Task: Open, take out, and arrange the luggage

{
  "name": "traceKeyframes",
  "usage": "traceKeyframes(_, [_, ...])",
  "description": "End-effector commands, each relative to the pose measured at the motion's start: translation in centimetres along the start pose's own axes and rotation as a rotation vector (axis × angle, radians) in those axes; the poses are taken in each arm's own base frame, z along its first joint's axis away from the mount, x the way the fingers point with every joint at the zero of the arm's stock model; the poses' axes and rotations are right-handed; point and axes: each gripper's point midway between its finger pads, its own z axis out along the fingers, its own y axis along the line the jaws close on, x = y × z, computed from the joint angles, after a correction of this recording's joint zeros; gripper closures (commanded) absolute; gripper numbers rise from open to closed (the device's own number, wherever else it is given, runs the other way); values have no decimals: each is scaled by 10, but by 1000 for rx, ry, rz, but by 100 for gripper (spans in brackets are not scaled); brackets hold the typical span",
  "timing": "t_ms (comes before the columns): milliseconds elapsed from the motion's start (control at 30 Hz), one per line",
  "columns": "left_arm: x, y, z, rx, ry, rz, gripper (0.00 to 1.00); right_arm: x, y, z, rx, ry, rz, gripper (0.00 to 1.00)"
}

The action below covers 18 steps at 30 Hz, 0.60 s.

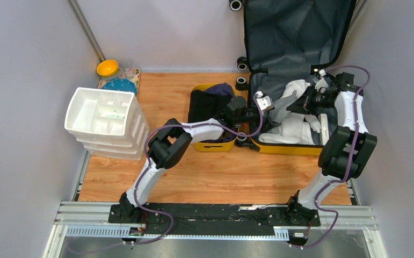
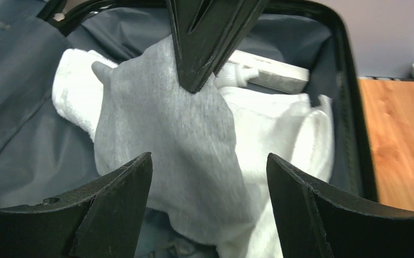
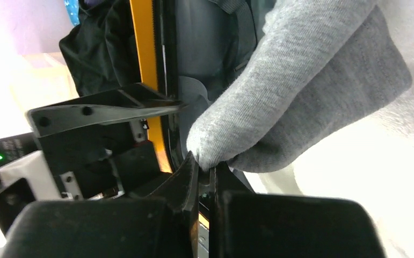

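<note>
The luggage, a yellow suitcase [image 1: 285, 148], lies open at the back right, its dark-lined lid [image 1: 296, 32] leaning on the wall. Inside are white towels [image 1: 296, 129] and a grey cloth [image 1: 288, 102]. My right gripper [image 3: 207, 165] is shut on a corner of the grey cloth [image 3: 301, 80], lifting it off the towels. My left gripper [image 2: 209, 161] reaches in over the suitcase's left edge, open. The hanging grey cloth [image 2: 167, 123] lies just beyond its fingertips, with nothing between them. In the left wrist view, the right gripper's fingers [image 2: 199, 48] come down from the top onto the cloth.
A small yellow tub [image 1: 212, 145] with dark clothes stands left of the suitcase. A white drawer organiser [image 1: 105, 121] sits at the left, with a yellow bowl [image 1: 108, 68] and blue plate [image 1: 120, 86] behind it. A white box [image 2: 269, 72] lies along the suitcase's right side.
</note>
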Motion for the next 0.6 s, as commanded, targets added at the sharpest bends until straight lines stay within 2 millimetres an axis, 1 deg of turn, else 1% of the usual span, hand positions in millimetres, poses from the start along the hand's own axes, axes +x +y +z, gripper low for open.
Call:
traceKeyframes(0, [-35,23,26,-141,-126,107,15,-11,40,-8,-84,-72,-65,100])
traceKeyframes(33, [-30,29,30,-169,-120,120,15,-10,45,-10,-91,-75,-70,100])
traceKeyframes(67, [-28,40,30,-233,-113,119,15,-9,47,-11,-100,-73,-72,100])
traceKeyframes(133, [-18,49,32,-283,-94,125,15,-5,53,-14,-109,-68,-70,100])
traceKeyframes(167, [-17,59,29,-341,-88,123,16,-3,56,-15,-121,-63,-69,100])
traceKeyframes(200, [-14,64,28,-365,-78,122,18,1,58,-15,-126,-53,-59,100])
traceKeyframes(233, [-14,67,27,-379,-77,126,25,4,61,-16,-131,-50,-62,100])
traceKeyframes(267, [-14,71,25,-396,-75,127,29,5,63,-17,-137,-47,-60,100])
traceKeyframes(300, [-20,72,24,-402,-82,131,34,9,64,-17,-141,-42,-56,100])
traceKeyframes(333, [-21,73,23,-401,-81,126,55,10,69,-19,-147,-47,-65,100])
traceKeyframes(367, [-24,73,23,-395,-81,123,67,11,72,-20,-158,-45,-63,100])
traceKeyframes(400, [-33,74,21,-391,-81,117,80,11,74,-21,-162,-47,-66,100])
traceKeyframes(433, [-39,74,20,-388,-82,105,100,11,78,-23,-171,-52,-70,100])
traceKeyframes(467, [-46,73,19,-378,-83,103,100,10,85,-26,-192,-56,-71,100])
traceKeyframes(500, [-60,70,15,-369,-81,101,100,5,92,-30,-200,-71,-94,100])
traceKeyframes(567, [-72,66,9,-347,-57,83,100,-3,105,-39,-220,-94,-128,81])
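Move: The grey garment hangs from my right fingers over the open suitcase. Its middle is about 7 cm ahead of my left hand, 3 cm to the right and 3 cm lower, and some 3 cm left of my right hand and 4 cm below it. From my left hand, the folded white cloth lies about 6 cm right, 1 cm back and 11 cm down, while the yellow bin of dark clothes is about 23 cm left, 3 cm ahead and 12 cm down. With my left fingers wide open I swing forward about 6 cm and slightly right to the hanging grey garment, turning the wrist nearly 20 degrees counter-clockwise, then shut the fingers and pinch its cloth beside my right hand. Meanwhile my right hand keeps its grip and lifts the garment about 4 cm, easing some 3 cm left towards my left hand. ##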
